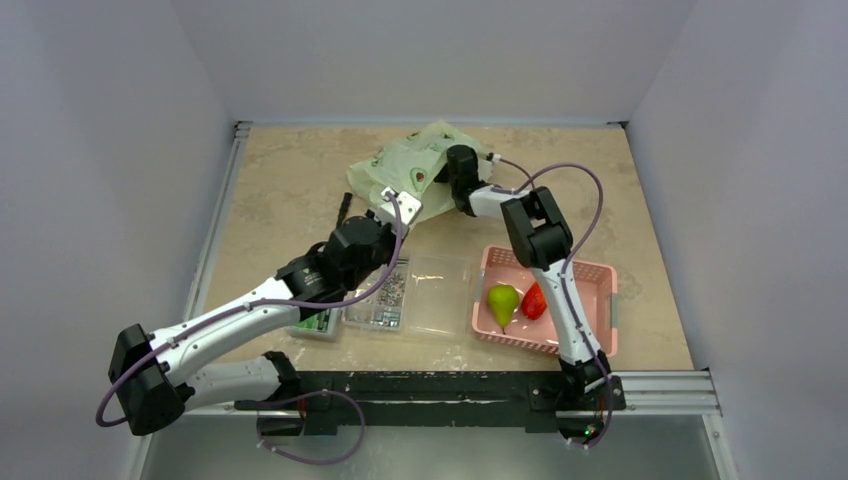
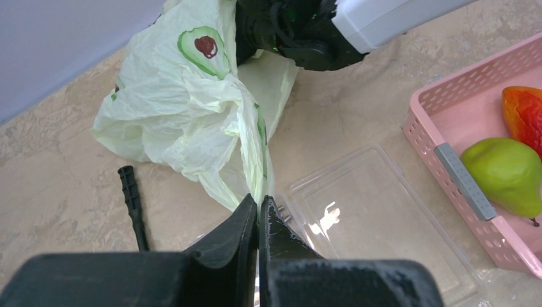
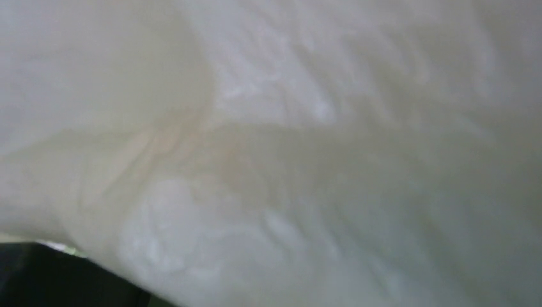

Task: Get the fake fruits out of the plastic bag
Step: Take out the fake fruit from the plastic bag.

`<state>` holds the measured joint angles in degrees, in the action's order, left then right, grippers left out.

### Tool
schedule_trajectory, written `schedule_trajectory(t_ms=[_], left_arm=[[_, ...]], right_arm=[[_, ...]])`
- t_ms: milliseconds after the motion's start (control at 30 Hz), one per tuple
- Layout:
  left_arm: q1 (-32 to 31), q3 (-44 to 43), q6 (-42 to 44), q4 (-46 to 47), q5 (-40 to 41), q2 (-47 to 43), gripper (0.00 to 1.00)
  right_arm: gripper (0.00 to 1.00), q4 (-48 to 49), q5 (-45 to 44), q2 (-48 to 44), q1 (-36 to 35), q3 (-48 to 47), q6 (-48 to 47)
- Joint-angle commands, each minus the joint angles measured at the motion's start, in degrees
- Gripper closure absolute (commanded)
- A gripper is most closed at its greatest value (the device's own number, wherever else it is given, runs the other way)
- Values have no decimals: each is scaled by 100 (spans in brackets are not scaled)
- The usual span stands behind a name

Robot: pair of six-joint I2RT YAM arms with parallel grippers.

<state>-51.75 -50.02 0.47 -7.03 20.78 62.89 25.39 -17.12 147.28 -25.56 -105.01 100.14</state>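
The pale yellow-green plastic bag [image 1: 400, 165] lies crumpled at the back of the table, an avocado print on its side [image 2: 204, 46]. My left gripper [image 2: 259, 201] is shut on a stretched strip of the bag, pulling it toward the front. My right gripper's black wrist [image 1: 462, 170] is pushed into the bag's mouth from the right, and its fingers are hidden inside. The right wrist view shows only blurred bag film [image 3: 287, 128]. Two fake fruits, a green pear [image 1: 502, 302] and a red-orange piece [image 1: 535, 300], lie in the pink basket [image 1: 590, 300].
A clear compartmented box [image 1: 380, 295] with small metal parts and its open lid [image 2: 377, 211] lie between the arms, left of the basket. A black ribbed tool [image 2: 133, 204] lies on the table left of the bag. Walls stand close at the back and sides.
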Motion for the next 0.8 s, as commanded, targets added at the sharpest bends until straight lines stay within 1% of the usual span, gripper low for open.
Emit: schedule_trajectory(t_ms=[0,100,167,333,433,567,767], left_arm=[[-29,-168,-124,131,-11,-49,100],[-29,-177,-158,128,5,-50,100],[-28,-181,-161,130,-12,-41,100],[-28,-194,-139,94,15,-16,100],[-28,-188,-75,99,124,-10,100],[-29,-176,-73,98,198,-16,100],[-33,-187,-68,91,229,-47,100]], right_arm=[[82,980,389,-969,2,1263,-576],[87,1437,801,-1461,-66,2228,-707],[88,1722,1000,-1721,-155,2787,-791],[89,2124,1675,-2199,-292,3608,-1248],[89,1788,2203,-2515,-364,3661,-1905],[89,1421,2390,-3170,-458,4166,-2566],[90,715,2981,-3935,-480,4733,-3375]])
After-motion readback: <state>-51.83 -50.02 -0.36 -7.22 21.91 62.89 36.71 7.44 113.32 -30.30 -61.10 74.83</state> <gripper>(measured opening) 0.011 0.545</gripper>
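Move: The pink basket, where the yellow-orange fruit in the right hand is to go, is about 43 cm back and 23 cm to the right of this hand, its middle some 3 cm lower; the pear inside is about 45 cm back, 12 cm right. The bag's bulk lies around 11 cm left and 5 cm back, the clear lid about 44 cm back, 5 cm left. From the left hand the basket is some 7 cm back, 39 cm right and 20 cm below. Backwards through the bag goes the right hand, about 20 cm in all, keeping its hold on the yellow-orange fruit; nearly level at first, then curving a little left and climbing some 5 cm as it nears the bag's opening. It swings counter-clockwise about 35 degrees and rolls its left side down. The left hand stays in place, still pinching the bag's edge. ##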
